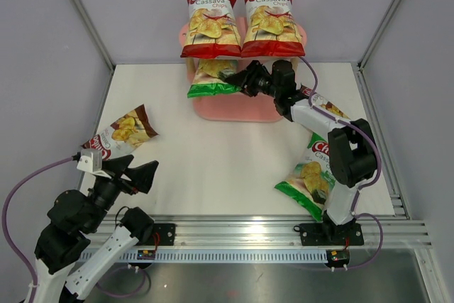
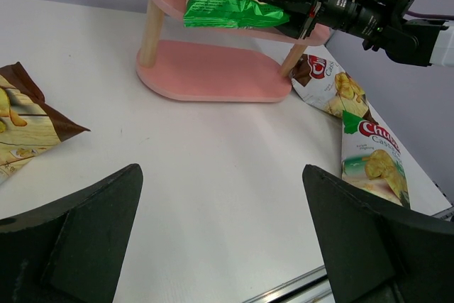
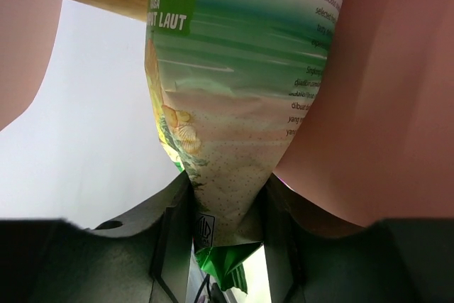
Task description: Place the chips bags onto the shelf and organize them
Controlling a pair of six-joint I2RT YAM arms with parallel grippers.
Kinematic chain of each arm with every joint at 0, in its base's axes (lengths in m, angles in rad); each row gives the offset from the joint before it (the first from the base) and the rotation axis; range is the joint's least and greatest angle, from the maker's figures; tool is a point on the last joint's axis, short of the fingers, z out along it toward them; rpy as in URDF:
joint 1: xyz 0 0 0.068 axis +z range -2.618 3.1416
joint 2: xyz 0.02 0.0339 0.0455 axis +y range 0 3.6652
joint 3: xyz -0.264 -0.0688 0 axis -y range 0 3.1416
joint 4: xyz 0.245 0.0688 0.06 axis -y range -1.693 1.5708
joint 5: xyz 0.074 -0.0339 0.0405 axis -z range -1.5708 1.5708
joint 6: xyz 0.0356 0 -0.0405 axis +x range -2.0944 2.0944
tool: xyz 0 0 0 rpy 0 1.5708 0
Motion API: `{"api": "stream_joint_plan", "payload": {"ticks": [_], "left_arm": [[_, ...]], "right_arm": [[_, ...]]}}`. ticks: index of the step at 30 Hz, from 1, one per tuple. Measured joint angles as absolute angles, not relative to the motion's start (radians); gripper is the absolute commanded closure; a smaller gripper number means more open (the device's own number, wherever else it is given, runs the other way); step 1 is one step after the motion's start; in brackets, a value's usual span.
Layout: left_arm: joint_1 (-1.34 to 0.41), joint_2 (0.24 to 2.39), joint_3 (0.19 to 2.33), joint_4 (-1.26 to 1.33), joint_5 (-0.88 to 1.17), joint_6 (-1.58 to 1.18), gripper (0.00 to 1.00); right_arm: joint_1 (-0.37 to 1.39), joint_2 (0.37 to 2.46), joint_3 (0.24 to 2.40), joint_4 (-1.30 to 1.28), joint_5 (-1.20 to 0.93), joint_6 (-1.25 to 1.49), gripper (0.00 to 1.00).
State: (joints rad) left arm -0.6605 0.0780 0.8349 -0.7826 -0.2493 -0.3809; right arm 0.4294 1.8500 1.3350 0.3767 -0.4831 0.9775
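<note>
The pink shelf (image 1: 237, 110) stands at the back middle of the table, with two red chips bags (image 1: 211, 23) side by side on its top board. A green chips bag (image 1: 213, 78) lies on the middle board. My right gripper (image 3: 227, 207) is opening around that bag's corner, between the pink boards (image 3: 383, 104). A dark brown bag (image 1: 124, 131) lies flat at the left. My left gripper (image 1: 138, 172) hovers just in front of it, open and empty. Another green bag (image 1: 306, 179) and a brown bag (image 1: 323, 108) lie by the right arm.
The shelf's bottom board (image 2: 206, 72) carries nothing, and a wooden post (image 2: 152, 23) rises at its left end. Grey walls close the table on three sides. A metal rail (image 1: 284, 228) runs along the near edge.
</note>
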Motion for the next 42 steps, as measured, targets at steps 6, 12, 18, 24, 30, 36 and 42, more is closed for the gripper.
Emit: {"api": "stream_joint_plan", "payload": {"ticks": [6, 12, 18, 24, 30, 36, 42], "left_arm": [[-0.661, 0.078, 0.835, -0.783, -0.249, -0.381, 0.01], [-0.661, 0.078, 0.835, -0.783, -0.249, -0.381, 0.01], [-0.661, 0.078, 0.835, -0.783, -0.248, -0.381, 0.01], [-0.661, 0.078, 0.835, -0.783, -0.247, -0.381, 0.01], [-0.661, 0.078, 0.834, -0.782, -0.239, -0.381, 0.01], [-0.661, 0.078, 0.834, -0.776, -0.235, -0.381, 0.01], [-0.661, 0.096, 0.834, -0.768, -0.230, -0.381, 0.01]], "right_arm": [[0.434, 1.867, 1.347, 0.378, -0.471, 0.997, 0.53], [0.439, 1.882, 1.365, 0.378, -0.469, 1.004, 0.53], [0.439, 1.882, 1.367, 0.378, -0.464, 1.010, 0.45], [0.440, 1.843, 1.327, 0.363, -0.444, 1.002, 0.33], [0.439, 1.760, 1.282, 0.293, -0.414, 0.980, 0.29], [0.420, 1.628, 1.150, 0.250, -0.401, 0.953, 0.23], [0.372, 1.430, 1.031, 0.166, -0.355, 0.896, 0.01]]}}
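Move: The right hand still pinches the near, right-hand end of the green chips bag on the middle shelf; the bag's middle is about 6 cm left and 5 cm ahead, 2 cm above. On the top shelf, some 22 cm higher and 7 cm ahead, one red bag stands 6 cm left, another 10 cm right. A brown bag lies on the table 32 cm right, 3 cm ahead, 17 cm below. From the left hand the green bag is about 37 cm ahead, 21 cm right, 3 cm below. Easing not quite 1 cm forward and left with the pinched bag end, the right hand pauses, then its half-closed fingers spread nearly fully and release the green bag. It pulls out ever faster, about 9 cm to the right and 7 cm back from the shelf front at almost the same height, turning some 10 degrees clockwise. ##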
